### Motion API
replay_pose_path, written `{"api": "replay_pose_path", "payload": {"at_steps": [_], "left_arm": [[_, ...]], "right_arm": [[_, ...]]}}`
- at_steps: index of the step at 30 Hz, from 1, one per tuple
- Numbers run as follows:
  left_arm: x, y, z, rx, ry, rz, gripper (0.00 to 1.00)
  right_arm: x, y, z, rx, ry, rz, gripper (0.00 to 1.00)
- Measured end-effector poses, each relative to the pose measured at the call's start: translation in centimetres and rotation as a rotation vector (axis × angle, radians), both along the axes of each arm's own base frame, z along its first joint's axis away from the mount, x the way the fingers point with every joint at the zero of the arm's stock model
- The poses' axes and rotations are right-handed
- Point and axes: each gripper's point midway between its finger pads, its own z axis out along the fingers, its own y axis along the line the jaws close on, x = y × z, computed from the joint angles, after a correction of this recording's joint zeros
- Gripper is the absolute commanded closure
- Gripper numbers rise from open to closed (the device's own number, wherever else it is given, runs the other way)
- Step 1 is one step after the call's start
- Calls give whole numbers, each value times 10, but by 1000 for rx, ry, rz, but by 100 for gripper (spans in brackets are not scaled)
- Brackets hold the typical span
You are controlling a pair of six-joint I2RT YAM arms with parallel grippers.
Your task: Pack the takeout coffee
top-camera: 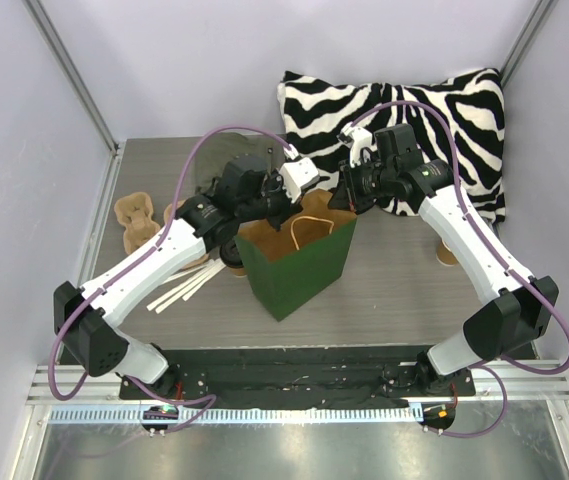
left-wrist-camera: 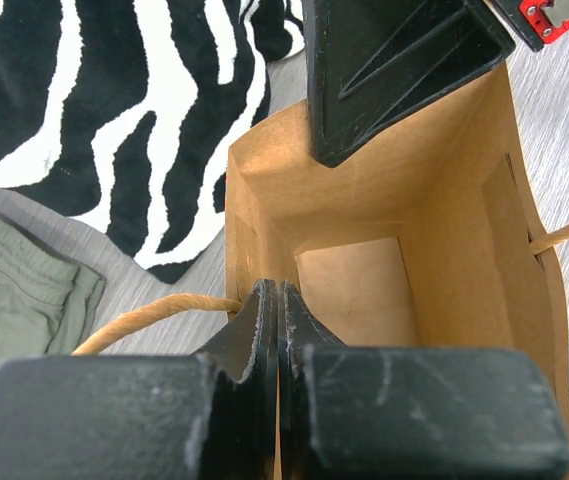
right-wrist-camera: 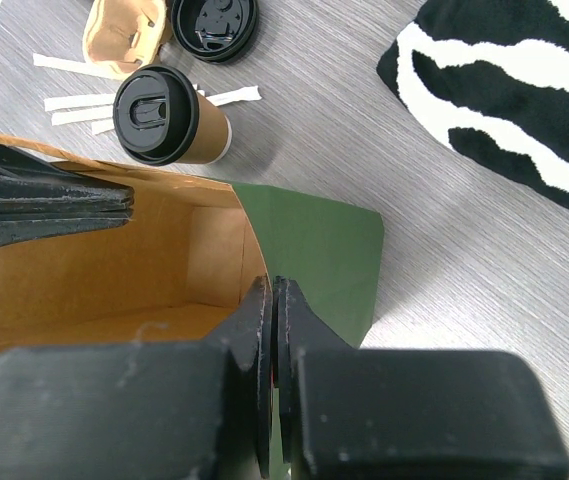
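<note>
The takeout coffee (right-wrist-camera: 169, 118), a tan cup with a black lid, stands on the table just beyond the bag's far wall in the right wrist view. The green paper bag (top-camera: 299, 270) stands open in the middle, its brown inside (left-wrist-camera: 354, 285) bare. My left gripper (left-wrist-camera: 279, 292) is shut inside the bag's open mouth beside a twine handle (left-wrist-camera: 154, 312). Opposite it, my right gripper (right-wrist-camera: 272, 287) is shut on the rim at a corner, with green paper (right-wrist-camera: 314, 250) between its fingers. Both grippers (top-camera: 284, 200) (top-camera: 349, 200) sit at the bag's top edge.
A loose black lid (right-wrist-camera: 214, 25), a tan pulp cup tray (top-camera: 136, 220) and white paper sticks (top-camera: 184, 288) lie left of the bag. A zebra pillow (top-camera: 414, 100) fills the back right, an olive cloth (left-wrist-camera: 14, 280) the back. Another tan cup (top-camera: 447, 252) sits under the right arm.
</note>
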Motion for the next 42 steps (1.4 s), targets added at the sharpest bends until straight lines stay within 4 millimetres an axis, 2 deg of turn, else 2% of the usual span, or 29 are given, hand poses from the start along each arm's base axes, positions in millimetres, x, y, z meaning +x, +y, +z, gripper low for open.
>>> {"api": "replay_pose_path", "payload": {"at_steps": [1,2,4,5,6,8,13,22,25,28,32,35,36,39,42], "left_arm": [[0,0,0,0,0,0,100],[0,0,0,0,0,0,95],[0,0,1,2,3,0,72],[-1,0,3,4,8,-1,49],[-1,0,5,4,10,-2,41],[-2,-1,15,-8,10,-4,33],[-9,0,45,-56,4,-5,31],[-43,13,88,-175,42,-37,31],[-49,24,103,-252,95,-32,31],[-42,49,120,-348,149,23,29],[-22,95,138,-453,172,150,28],[-5,133,131,-471,172,266,28],[3,150,122,-467,181,326,24],[29,194,87,-421,228,480,21],[59,228,33,-309,311,595,17]], "right_arm": [[0,0,0,0,0,0,99],[0,0,0,0,0,0,99],[0,0,0,0,0,-1,99],[0,0,0,0,0,-1,99],[0,0,0,-1,0,-1,99],[1,-1,0,-3,-1,-4,99],[2,-2,-1,-12,-9,-5,99],[3,-3,-1,-27,-27,7,99],[4,-4,-2,-35,-37,14,99],[4,-6,-2,-45,-49,24,99],[5,-9,-4,-65,-68,47,99],[4,-9,-3,-77,-83,69,99],[4,-10,-3,-82,-88,76,99],[2,-12,-3,-99,-98,100,99],[1,-13,-3,-112,-107,122,99]]}}
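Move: Your shut left fingers hold the bag's far-left rim; the nearer cup tray lies about 27 cm to their left, 5 cm farther out and 25 cm below. From that hand, the lid stack is some 17 cm left and 7 ahead, and the lidded coffee cup 14 cm left and 3 back, both well below. The right hand pinches the bag's right rim; the tray lies roughly 39 cm left of it, 3 ahead and 23 below. Open the left gripper wide to let go of the bag rim and lift it clear, easing back slightly. Then swing it over the lid stack side towards the cup tray, about 22 cm left in all, with the wrist turning some 30 degrees counter-clockwise, finishing fast forward and down with fingers open. Keep the right fingers shut on the rim. ##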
